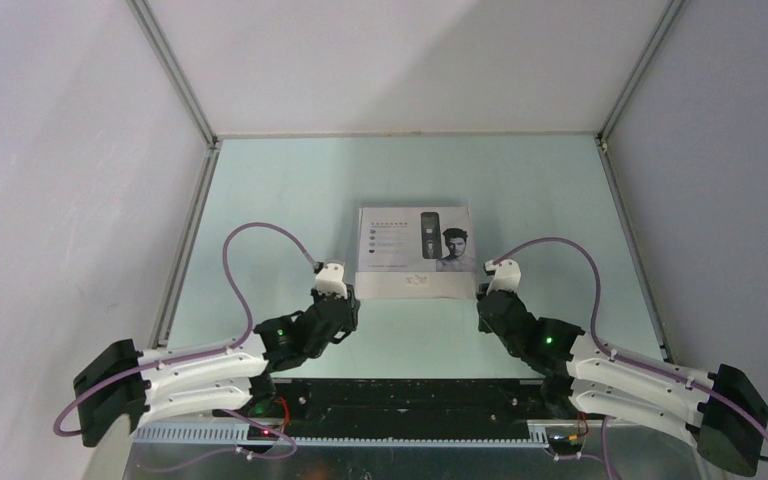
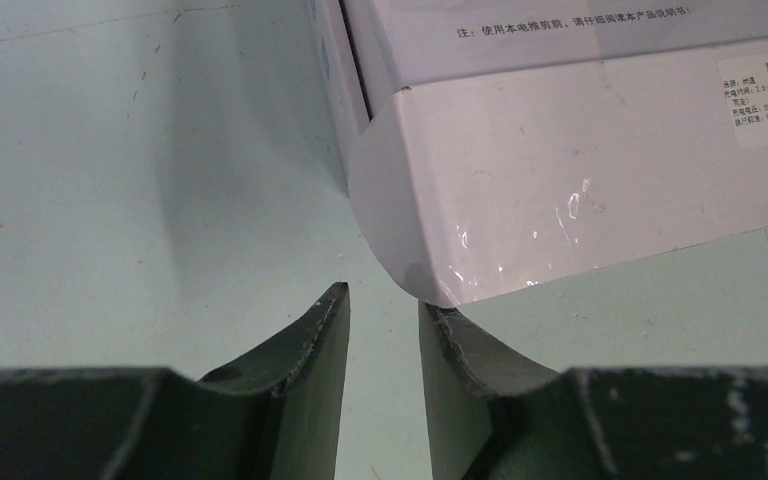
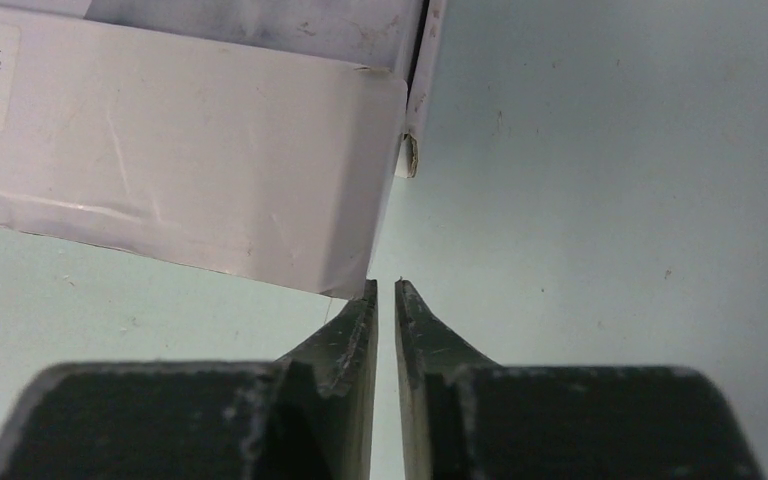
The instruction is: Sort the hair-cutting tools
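The hair-cutting tools are out of view. A flat white box [image 1: 415,250] printed with a man's face lies mid-table. My left gripper [image 1: 333,270] sits at its near left corner. In the left wrist view this gripper [image 2: 383,300] is open with bare table between the fingers, and the right fingertip [image 2: 438,322] touches the rounded corner of the box's front flap [image 2: 560,180]. My right gripper [image 1: 501,270] is at the near right corner. In the right wrist view it [image 3: 386,288] is shut to a thin slit holding nothing, beside the flap's corner [image 3: 180,170].
The pale green table [image 1: 290,200] is walled by white panels on three sides, with metal rails along the left and right edges. The arms' bases and a black rail run along the near edge [image 1: 410,405].
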### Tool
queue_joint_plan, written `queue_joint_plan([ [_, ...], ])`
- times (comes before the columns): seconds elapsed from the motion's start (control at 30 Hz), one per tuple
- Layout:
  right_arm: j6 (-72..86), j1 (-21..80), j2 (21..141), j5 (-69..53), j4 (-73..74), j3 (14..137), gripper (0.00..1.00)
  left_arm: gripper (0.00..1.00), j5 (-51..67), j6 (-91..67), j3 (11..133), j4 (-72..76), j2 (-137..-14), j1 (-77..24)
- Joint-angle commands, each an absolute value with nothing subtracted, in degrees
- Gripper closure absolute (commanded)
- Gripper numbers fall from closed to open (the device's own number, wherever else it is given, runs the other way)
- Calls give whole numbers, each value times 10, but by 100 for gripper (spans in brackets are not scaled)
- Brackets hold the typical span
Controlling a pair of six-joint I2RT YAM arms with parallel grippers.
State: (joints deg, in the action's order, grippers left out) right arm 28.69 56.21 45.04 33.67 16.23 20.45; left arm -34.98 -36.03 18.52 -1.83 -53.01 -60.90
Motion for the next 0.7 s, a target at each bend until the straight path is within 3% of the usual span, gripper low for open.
queue_joint_plan([
  [0.0, 301, 565, 452, 352, 165, 219, 80, 62, -378, -370, 187, -15, -519, -613],
  [0.17, 311, 566, 438, 345, 160, 219, 62, 59, -376, -377, 187, -20, -511, -613],
  [0.33, 316, 566, 412, 326, 169, 220, 52, 55, -376, -390, 189, -59, -474, -613],
  [0.67, 344, 526, 322, 231, 295, 271, 36, 38, -347, -398, 264, -220, -352, -609],
])
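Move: Ahead and to the right of the left hand, the closed white box has its middle some 10 cm farther out and 11 cm to the right, at roughly fingertip height. The lid's front flap is nearer, its middle about 3 cm ahead and 11 cm to the right. From the right hand the box's middle is about 9 cm ahead and 12 cm to the left, the front flap about 3 cm ahead and 12 cm to the left. Backing off from the box's two front corners, both hands rise after a short stay. The left goes up about 3.5 cm while drifting some 2 cm left and a little back. The right climbs nearly 3 cm and draws back 1.5 cm, rolling about 10 degrees with its left side rising. Both grippers open to a bit over half, the right from almost shut. ##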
